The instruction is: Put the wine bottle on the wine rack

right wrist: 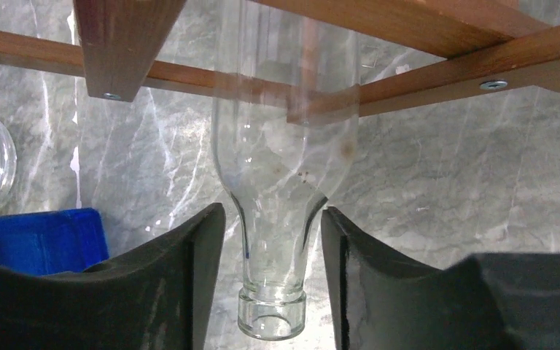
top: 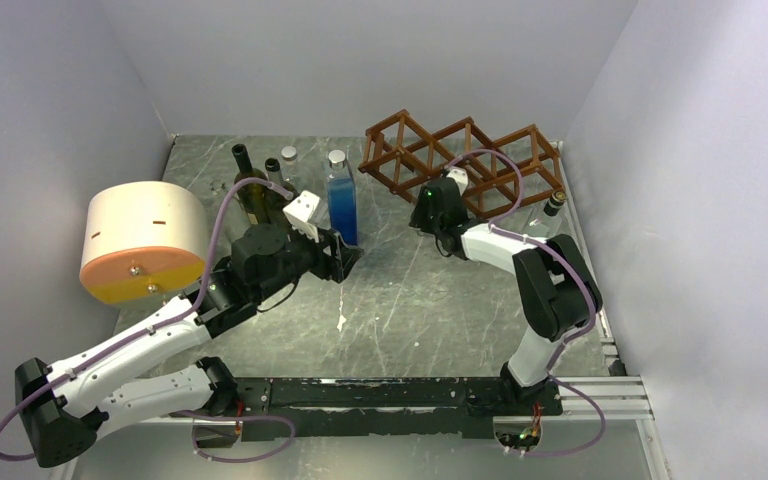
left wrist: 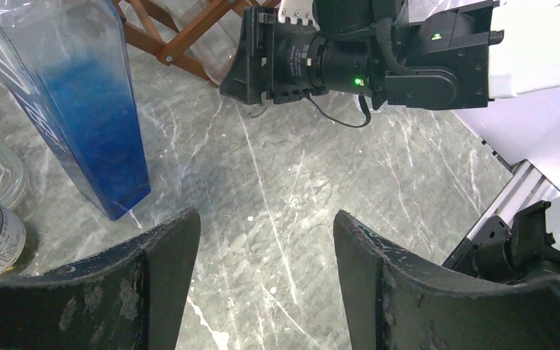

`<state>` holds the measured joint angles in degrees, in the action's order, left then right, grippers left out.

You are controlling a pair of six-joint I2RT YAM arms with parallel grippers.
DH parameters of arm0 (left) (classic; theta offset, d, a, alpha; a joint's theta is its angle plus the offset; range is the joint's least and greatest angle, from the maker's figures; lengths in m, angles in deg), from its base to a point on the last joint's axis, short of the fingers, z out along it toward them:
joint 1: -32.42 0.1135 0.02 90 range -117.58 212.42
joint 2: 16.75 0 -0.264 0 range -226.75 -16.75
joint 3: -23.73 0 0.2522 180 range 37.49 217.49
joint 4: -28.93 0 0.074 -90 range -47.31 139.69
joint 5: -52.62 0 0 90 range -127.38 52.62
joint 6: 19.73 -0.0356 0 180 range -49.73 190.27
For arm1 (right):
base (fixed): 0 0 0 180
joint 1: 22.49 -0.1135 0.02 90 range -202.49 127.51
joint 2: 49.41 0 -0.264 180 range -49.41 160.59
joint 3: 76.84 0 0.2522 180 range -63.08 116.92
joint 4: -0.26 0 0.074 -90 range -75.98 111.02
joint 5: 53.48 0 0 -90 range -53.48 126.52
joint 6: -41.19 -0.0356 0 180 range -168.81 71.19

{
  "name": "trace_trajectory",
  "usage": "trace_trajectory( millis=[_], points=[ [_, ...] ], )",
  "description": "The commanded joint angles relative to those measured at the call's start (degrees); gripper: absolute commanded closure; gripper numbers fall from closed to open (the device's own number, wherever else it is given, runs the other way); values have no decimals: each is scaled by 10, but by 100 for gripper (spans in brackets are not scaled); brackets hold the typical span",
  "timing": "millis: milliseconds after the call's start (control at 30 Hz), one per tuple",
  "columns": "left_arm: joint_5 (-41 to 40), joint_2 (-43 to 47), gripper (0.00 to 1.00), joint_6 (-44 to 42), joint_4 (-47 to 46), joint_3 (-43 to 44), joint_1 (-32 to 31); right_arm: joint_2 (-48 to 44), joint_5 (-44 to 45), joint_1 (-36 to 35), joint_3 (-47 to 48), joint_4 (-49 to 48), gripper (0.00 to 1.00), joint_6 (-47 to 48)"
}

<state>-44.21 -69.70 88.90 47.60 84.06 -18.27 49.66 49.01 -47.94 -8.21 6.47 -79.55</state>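
Note:
A clear glass wine bottle (right wrist: 284, 146) lies through the reddish-brown wooden wine rack (right wrist: 423, 22), its neck and open mouth pointing at the right wrist camera. My right gripper (right wrist: 272, 211) is open: its fingers (right wrist: 189, 270) flank the bottle's neck with a thin gap on each side. In the top view the rack (top: 460, 160) stands at the back right with my right wrist up against its front. My left gripper (left wrist: 266, 219) is open and holds nothing; it hovers over the bare marble table, next to a blue square bottle (left wrist: 95, 109).
The blue bottle (top: 341, 200), dark wine bottles (top: 250, 190) and small capped bottles (top: 288, 156) cluster at the back left. A cream cylinder with an orange face (top: 145, 240) sits at the left wall. Another bottle (top: 552, 208) stands in front of the rack's right end.

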Motion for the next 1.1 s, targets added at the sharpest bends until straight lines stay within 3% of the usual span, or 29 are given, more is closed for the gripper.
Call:
trace_trajectory(
  millis=[0, 133, 233, 567, 800, 1067],
  points=[
    [-6, 1, 28, -7, -2, 16, 2, -3, 35, 2, 19, -19, 40, 12],
    [-4, 0, 28, -3, -7, 15, 2, -20, 43, 1, 20, 0, 25, 22],
    [3, 1, 28, -4, -11, 16, 2, -46, 40, 1, 15, 19, 21, 27],
    [7, 26, 28, -9, -46, -3, 2, -223, 106, 0, 0, 141, 25, 70],
    [9, 35, 27, -7, -73, -14, 2, -348, 241, 0, 71, 284, 26, 103],
    [7, 32, 27, -8, -54, -3, 2, -348, 410, 17, 202, 420, 25, 101]
  ],
)
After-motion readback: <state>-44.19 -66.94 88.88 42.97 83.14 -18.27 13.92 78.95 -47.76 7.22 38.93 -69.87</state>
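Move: The clear wine bottle lies in the rack, neck towards the robot between the right fingers, its middle about 6 cm ahead of that hand and roughly level with it. The rack's middle is some 10 cm ahead and 9 cm right; the blue bottle stands about 19 cm left and 4 cm back, the whisky bottle about 27 cm right and 5 cm back. From the left hand, the wine bottle is some 25 cm ahead, 19 cm right and 20 cm below. The wine bottle's neck is freed as the right fingers, already parting, open wide around it. After barely shifting, the right hand climbs away from bottle and rack, speeding up: some 27 cm up, with about 14 cm right and 8 cm back, fingertips tilting up and turning clockwise roughly 20 degrees. The left hand rises about 3 cm, empty. ##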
